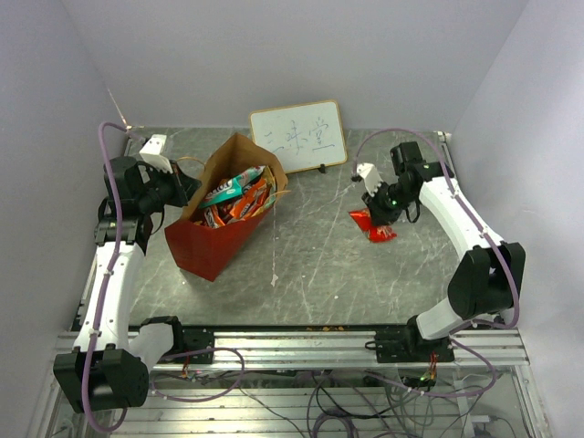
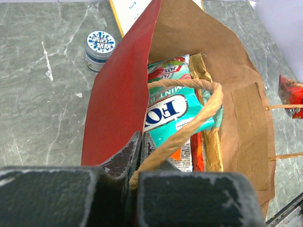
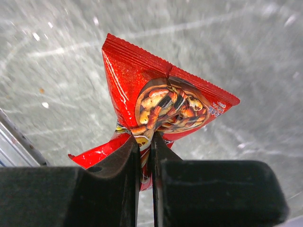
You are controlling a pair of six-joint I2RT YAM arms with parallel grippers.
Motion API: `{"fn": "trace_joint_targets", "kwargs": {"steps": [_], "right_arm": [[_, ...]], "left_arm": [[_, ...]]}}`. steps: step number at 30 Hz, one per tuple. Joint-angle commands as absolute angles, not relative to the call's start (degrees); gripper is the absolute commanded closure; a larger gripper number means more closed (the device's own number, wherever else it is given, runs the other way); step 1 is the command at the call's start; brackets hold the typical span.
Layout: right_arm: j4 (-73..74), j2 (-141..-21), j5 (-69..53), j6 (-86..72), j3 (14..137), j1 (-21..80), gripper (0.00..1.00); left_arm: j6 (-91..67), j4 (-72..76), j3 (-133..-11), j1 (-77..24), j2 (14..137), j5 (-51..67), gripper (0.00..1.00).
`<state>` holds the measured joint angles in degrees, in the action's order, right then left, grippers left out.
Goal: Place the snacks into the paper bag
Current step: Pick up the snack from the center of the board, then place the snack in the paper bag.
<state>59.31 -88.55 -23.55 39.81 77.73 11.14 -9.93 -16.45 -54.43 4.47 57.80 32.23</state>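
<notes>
The paper bag (image 1: 214, 242), red outside and brown inside, stands open on the left of the table. Several snacks (image 1: 239, 196) lie in it, a teal packet (image 2: 173, 111) on top. My left gripper (image 2: 140, 142) is shut on the bag's left wall (image 2: 120, 94) at the rim, with a twisted handle (image 2: 199, 118) looping over the jaws. On the right, my right gripper (image 3: 146, 142) is shut on a red foil snack packet (image 3: 161, 99), which hangs well above the table (image 1: 374, 228). The same packet shows at the edge of the left wrist view (image 2: 291, 94).
A white board (image 1: 299, 137) with writing stands at the back behind the bag. A small round tin (image 2: 100, 47) sits on the table by the bag's far left side. The grey table (image 1: 319, 265) ends in a metal rail (image 1: 301, 342) at the near edge.
</notes>
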Motion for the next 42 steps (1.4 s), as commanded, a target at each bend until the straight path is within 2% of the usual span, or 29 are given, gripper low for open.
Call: {"fn": "trace_joint_targets", "kwargs": {"steps": [1,9,18,27,34,42], "right_arm": [[60.3,-86.1,-30.6,37.0,86.6,14.4,0.94],[53.9,-89.2,-29.1,29.6,105.5,25.8,0.94],[50.6,-98.2,-27.6,27.2,125.3,38.5,0.93],[37.2,-104.9,-29.3,21.4,126.5,47.8,0.93],[33.9,-112.9,-33.8,15.1,129.8,50.8,0.93],[32.9,-115.0,-34.4,14.9,125.4,52.7,0.94]], "left_arm": [[-10.7,-13.2,-54.4,5.0,57.7,34.6,0.93],[-10.6,-13.2,-53.7,5.0,56.4,34.0,0.93],[-10.3,-12.7,-52.8,5.0,55.6,33.7,0.93],[-12.1,-12.4,-53.4,5.0,55.1,33.6,0.93],[-13.2,-15.6,-55.9,4.9,55.2,32.6,0.93],[-14.6,-18.0,-58.8,4.9,57.1,32.5,0.93]]}}
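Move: The right hand already holds the red snack clear of the table. The paper bag's open mouth lies about 35 cm to its left, some 2 cm ahead and 8 cm above. The whiteboard stands roughly 30 cm ahead and 20 cm left of the right hand, a little lower; the left gripper is about 44 cm left, 1 cm ahead and 10 cm higher. From the left hand, shut at the bag's edge, the mouth is about 10 cm right, 1 cm ahead and 4 cm below. Right hand carries the still-pinched snack up, about 38 cm left over the bag's mouth, then dips 8 cm. ##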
